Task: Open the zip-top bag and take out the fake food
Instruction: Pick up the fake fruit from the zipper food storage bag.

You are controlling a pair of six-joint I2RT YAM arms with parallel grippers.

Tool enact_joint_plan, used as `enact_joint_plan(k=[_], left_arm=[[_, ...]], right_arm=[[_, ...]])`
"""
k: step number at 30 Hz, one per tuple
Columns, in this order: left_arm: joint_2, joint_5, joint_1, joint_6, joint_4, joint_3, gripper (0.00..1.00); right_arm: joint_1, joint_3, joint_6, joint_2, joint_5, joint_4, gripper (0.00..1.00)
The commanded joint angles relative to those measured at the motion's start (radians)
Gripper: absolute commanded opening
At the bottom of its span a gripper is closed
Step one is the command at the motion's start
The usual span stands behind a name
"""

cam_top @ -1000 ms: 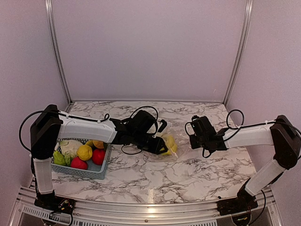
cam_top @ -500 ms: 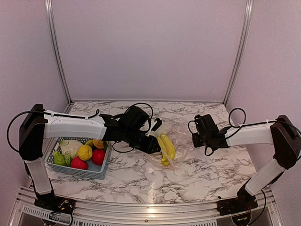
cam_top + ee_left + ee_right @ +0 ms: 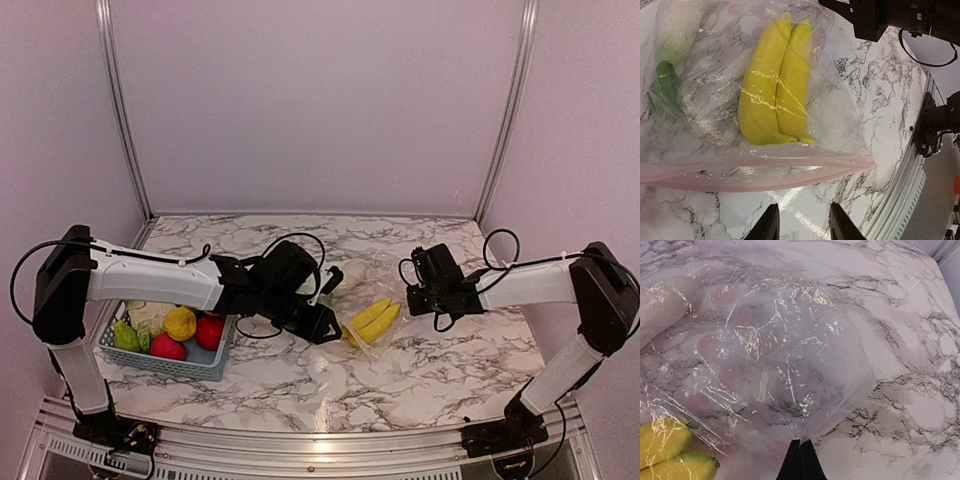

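The clear zip-top bag (image 3: 840,115) lies on the marble with its pink zip strip (image 3: 755,167) just ahead of my left gripper (image 3: 802,227). That gripper is open and empty, its jaws apart, a little short of the strip. Inside the bag are yellow bananas (image 3: 772,85) and a pale green-white leafy piece (image 3: 670,55). My right gripper (image 3: 800,455) is shut on the bag's far corner (image 3: 807,432). Bananas show at that view's lower left (image 3: 667,455). In the top view the bananas (image 3: 375,320) lie between the left gripper (image 3: 328,328) and the right gripper (image 3: 408,298).
A light blue basket (image 3: 190,368) stands at the near left with a lemon (image 3: 180,323), red apples (image 3: 209,331), a cabbage (image 3: 150,313) and a green piece (image 3: 126,336). The table's metal front edge (image 3: 900,200) runs well to the near side of the left gripper.
The left gripper has let go of the bag and backed off toward the near side. The bag has spread toward the right gripper, and the bananas have slid right and now lie slanted.
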Motion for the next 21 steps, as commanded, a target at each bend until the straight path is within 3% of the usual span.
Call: enact_joint_plan(k=[1, 14, 21], left_arm=[[0.071, -0.054, -0.02, 0.003, 0.04, 0.053, 0.37], [0.107, -0.203, -0.059, -0.004, 0.123, 0.024, 0.65], [0.116, -0.22, -0.07, 0.0, 0.135, 0.014, 0.68]], right_arm=[[-0.007, 0.034, 0.012, 0.009, -0.023, -0.025, 0.0], [-0.007, 0.044, 0.016, 0.004, -0.042, -0.046, 0.0], [-0.006, 0.052, 0.019, 0.001, -0.04, -0.063, 0.0]])
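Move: The two bananas lie in the bag, their middle about 13 cm to the left hand's right, 8 cm ahead and 7 cm below. The zip-edged bag mouth is nearer, roughly 6 cm right, 3 cm ahead and 5 cm lower; the white radish lies some 20 cm ahead and 10 cm right, also 7 cm down. From the right hand the bananas are about 11 cm left, 3 cm back and 4 cm below. Spreading its part-open fingers to about twice their gap, the left hand eases some 3 to 4 cm rightward and down, and a little forward, to the bag mouth and towards the bananas, while its fingertips swing slightly forward. The right hand stays put, fingers shut, still pinching the bag's film at its right side. ##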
